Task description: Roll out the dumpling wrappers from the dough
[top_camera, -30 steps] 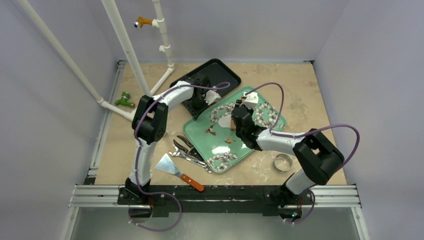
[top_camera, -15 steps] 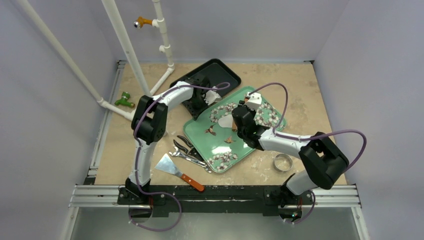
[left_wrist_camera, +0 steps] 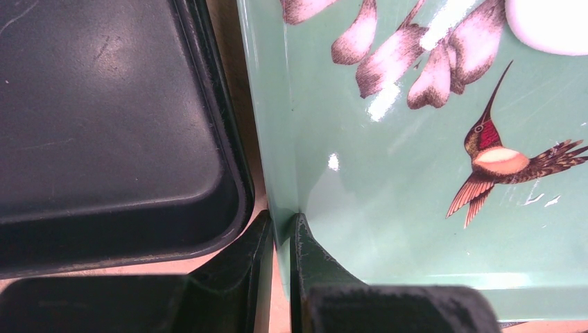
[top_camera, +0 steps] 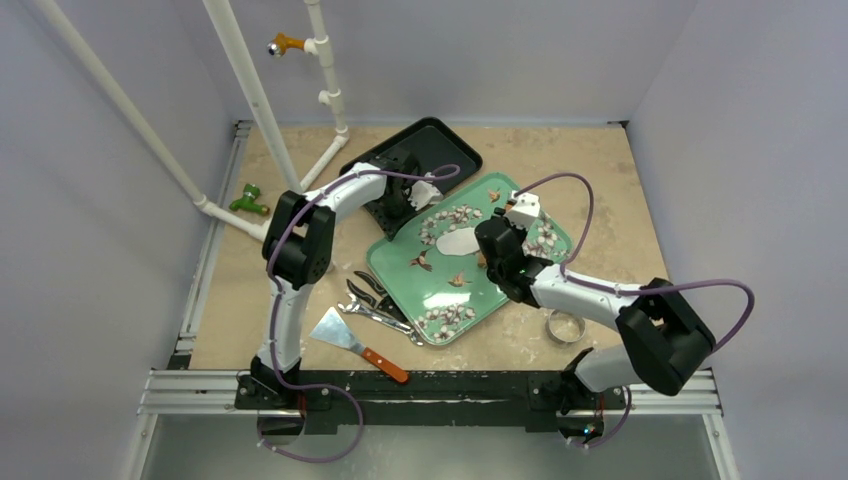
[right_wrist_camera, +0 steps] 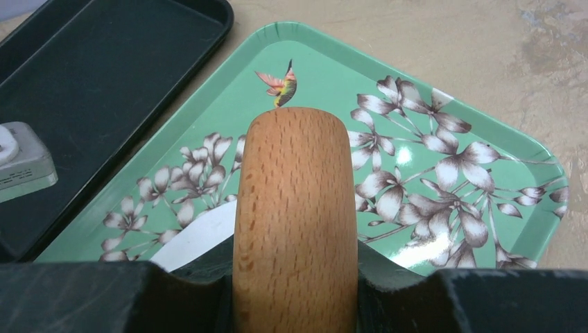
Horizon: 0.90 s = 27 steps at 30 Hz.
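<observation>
One thin white dumpling wrapper (top_camera: 458, 241) lies on the green flowered tray (top_camera: 440, 290), beside the blossom prints. My right gripper (top_camera: 496, 258) is shut on a wooden rolling pin (right_wrist_camera: 295, 208) and holds it over the tray just right of the wrapper. In the right wrist view the wrapper (right_wrist_camera: 197, 239) shows to the left of the pin. My left gripper (top_camera: 402, 207) is shut on the green tray's left rim (left_wrist_camera: 281, 208), one finger on each side of it. The wrapper's edge shows at the top right of the left wrist view (left_wrist_camera: 548, 24).
A black tray (top_camera: 425, 155) lies against the green tray's far left side. A metal ring cutter (top_camera: 566, 325) sits on the table to the right. Tongs (top_camera: 375, 300) and a scraper (top_camera: 350, 340) lie at the near left. White pipes (top_camera: 250, 90) stand at the back left.
My right gripper has moved right and nearer with the rolling pin, off the wrapper, which now shows whole. The left gripper has kept its hold on the tray rim.
</observation>
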Tool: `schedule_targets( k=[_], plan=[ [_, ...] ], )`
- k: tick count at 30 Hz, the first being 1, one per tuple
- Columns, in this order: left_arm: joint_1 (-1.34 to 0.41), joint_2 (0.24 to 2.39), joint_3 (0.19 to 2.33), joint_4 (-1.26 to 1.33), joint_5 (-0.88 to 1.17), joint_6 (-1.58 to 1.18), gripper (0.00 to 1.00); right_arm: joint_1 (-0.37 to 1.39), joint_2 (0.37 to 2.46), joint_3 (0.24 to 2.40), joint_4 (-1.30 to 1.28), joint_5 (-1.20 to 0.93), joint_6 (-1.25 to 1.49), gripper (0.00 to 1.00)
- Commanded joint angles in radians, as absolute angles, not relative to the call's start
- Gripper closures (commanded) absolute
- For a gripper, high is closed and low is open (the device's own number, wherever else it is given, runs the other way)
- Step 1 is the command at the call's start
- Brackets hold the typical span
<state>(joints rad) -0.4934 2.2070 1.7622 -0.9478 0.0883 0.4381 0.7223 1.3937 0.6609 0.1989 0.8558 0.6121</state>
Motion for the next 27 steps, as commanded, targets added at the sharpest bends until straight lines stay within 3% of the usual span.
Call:
schedule_targets(
  k=[1, 13, 20, 27],
  plan=[
    [-0.472, 2.226, 1.718, -0.965, -0.048, 0.512, 1.00, 0.724, 1.413, 0.618, 0.040, 0.841, 0.611, 1.00],
    [-0.472, 2.235, 1.736, -0.974, -0.039, 0.508, 1.00, 0.724, 1.213, 0.741, 0.378, 0.683, 0.210, 1.00],
    [-0.472, 2.233, 1.731, -0.972, -0.039, 0.504, 1.00, 0.726, 1.385, 0.794, 0.475, 0.581, 0.221, 1.00],
    [-0.472, 2.230, 1.724, -0.970, -0.035, 0.506, 1.00, 0.713, 1.584, 0.833, 0.382, 0.702, 0.273, 1.00]
  ],
)
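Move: The right hand holds the wooden roller upright. The dough wrapper lies about 9 cm to its left, some 2 cm farther out and roughly 11 cm below it. The green tray's middle is about 6 cm left and level with it. The black pan's middle is some 17 cm ahead and 19 cm left, and the metal ring about 15 cm back and 13 cm right. From the left hand, the wrapper is about 15 cm to the right and 1 cm back, roughly level in height. Keeping its grip, the right hand takes the roller's lower end off the tray just right of the dough wrapper, swings up about 9 cm while curving left and forward, then drops fast by some 7 cm towards the wrapper, ending about 6 cm left and 4 cm forward. The wrist turns about 20 degrees counter-clockwise. The left fingers keep pinching the tray's rim. ##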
